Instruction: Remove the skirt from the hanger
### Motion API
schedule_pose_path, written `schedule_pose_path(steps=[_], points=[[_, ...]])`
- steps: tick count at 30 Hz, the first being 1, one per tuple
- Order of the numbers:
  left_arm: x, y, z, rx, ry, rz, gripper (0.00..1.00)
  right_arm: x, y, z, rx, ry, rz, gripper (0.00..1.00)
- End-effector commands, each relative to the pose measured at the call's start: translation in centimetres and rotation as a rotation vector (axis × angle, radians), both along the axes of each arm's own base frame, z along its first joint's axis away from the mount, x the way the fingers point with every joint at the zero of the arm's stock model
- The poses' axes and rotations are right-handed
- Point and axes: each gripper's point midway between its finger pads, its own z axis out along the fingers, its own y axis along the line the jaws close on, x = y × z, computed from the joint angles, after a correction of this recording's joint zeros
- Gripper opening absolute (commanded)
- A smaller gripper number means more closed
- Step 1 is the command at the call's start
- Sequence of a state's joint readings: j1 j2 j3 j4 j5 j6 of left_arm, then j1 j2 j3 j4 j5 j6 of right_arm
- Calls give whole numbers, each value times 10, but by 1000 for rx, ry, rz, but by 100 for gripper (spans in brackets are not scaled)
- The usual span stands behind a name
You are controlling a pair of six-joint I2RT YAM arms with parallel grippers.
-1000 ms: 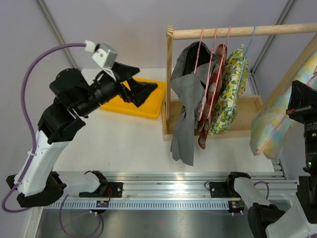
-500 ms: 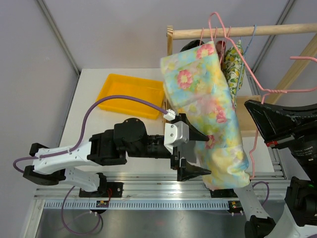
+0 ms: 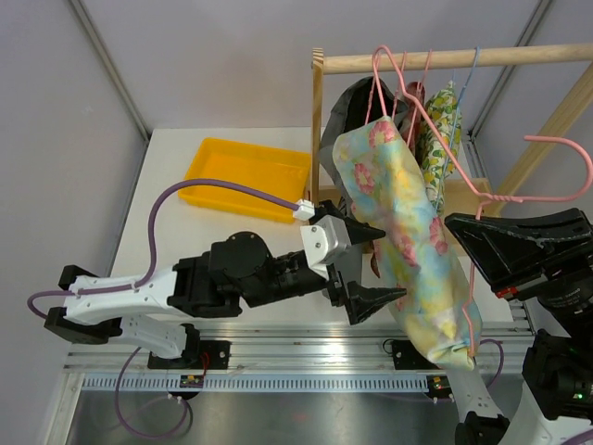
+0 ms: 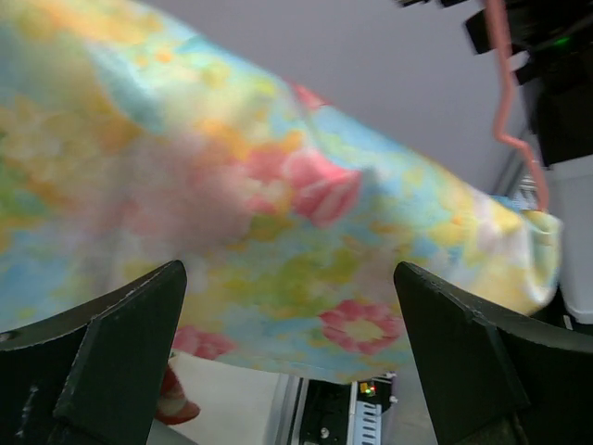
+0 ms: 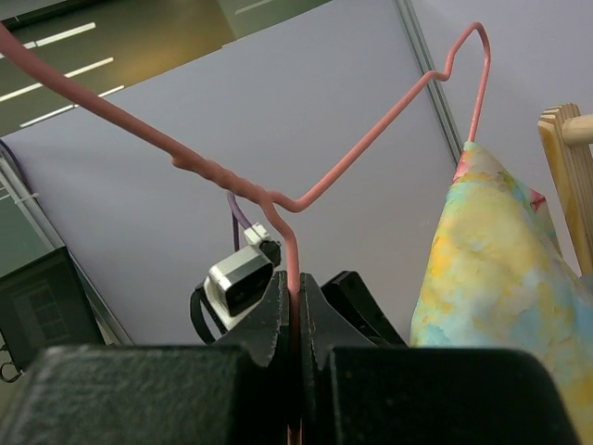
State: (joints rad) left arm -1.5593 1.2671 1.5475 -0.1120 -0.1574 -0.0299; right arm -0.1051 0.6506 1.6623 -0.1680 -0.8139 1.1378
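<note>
The skirt, pastel with pink and yellow flowers, hangs from a pink wire hanger held out in front of the wooden rack. My right gripper is shut on the hanger's wire stem; in the right wrist view its jaws pinch the hanger, with the skirt to the right. My left gripper is open just left of the skirt's lower half. In the left wrist view the skirt fills the space above and between the spread fingers, apart from them.
The wooden rack carries other hangers with a grey garment and a lemon-patterned one. A yellow tray lies at the back left of the white table. A metal rail runs along the near edge.
My left arm swung from over the yellow tray to the front centre, beside the skirt. The right arm carried the hanger and skirt leftward and up; the skirt now hangs narrower and lower.
</note>
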Motion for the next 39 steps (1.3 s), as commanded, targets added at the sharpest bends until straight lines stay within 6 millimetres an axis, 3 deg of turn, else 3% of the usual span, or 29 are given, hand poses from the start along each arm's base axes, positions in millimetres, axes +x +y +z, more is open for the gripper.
schedule_pose_path(steps=[1,4,7,11,14,17,21,22,24,25,28,32,34,35,37,39], points=[[29,2,-19,33,10,175,99,-19,4,13,-7,-79,28,0],[33,-7,-30,51,27,201,99,-17,3,11,-2,-73,30,0],[29,-19,-24,39,25,179,99,-13,4,7,0,-60,41,0],[8,-44,-17,22,12,55,99,-9,3,5,-1,-50,41,0],[-16,-48,-6,-10,15,-83,99,-7,3,4,-7,-45,38,0],[-37,-46,-7,-10,19,-199,99,-6,3,5,-15,-47,30,0],[-45,-32,10,-110,21,-241,97,-3,3,3,-15,-44,28,0],[-44,-32,9,-114,20,-238,79,-3,3,3,-12,-42,28,0],[-40,-30,13,-124,20,-216,54,0,2,2,-11,-36,29,0],[-39,-27,14,-127,22,-207,30,1,2,1,-12,-31,30,0],[-34,-19,15,-121,32,-181,24,2,3,0,-18,-29,30,0],[-22,-3,3,-84,55,-99,0,8,1,-3,-29,-21,5,0],[-16,8,-2,-80,68,-66,0,11,0,-4,-29,-16,-5,0],[-12,24,7,-107,74,-43,0,12,-1,-4,-34,-22,-13,0],[-8,37,-3,-75,81,-15,0,18,-3,-6,-37,-2,-32,0],[3,68,2,-71,80,53,0,19,-5,-6,-58,-22,-64,0]])
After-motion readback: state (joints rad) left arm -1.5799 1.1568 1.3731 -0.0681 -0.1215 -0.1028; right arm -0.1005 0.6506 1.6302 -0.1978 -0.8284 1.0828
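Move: Just to the right of the open left fingers, roughly 4 cm right, 3 cm ahead and a touch lower, hangs the middle of the skirt. The hanger's neck is some 11 cm to the left hand's right, 2 cm ahead and 12 cm higher; the grey garment on the rack is some 20 cm ahead, 3 cm left and 10 cm lower. From the right hand, still pinching the hanger, the skirt's middle lies about 7 cm left, 2 cm ahead and 9 cm below. Sinking nearly 6 cm while reaching about 5 cm to the right into the side of the skirt, the left hand swings slightly forward, then back past its start. It rises a little as its fingers shut fully and pinch a fold of cloth, then draws it left about 6 cm. The right hand keeps its grip on the hanger, staying almost in place. ##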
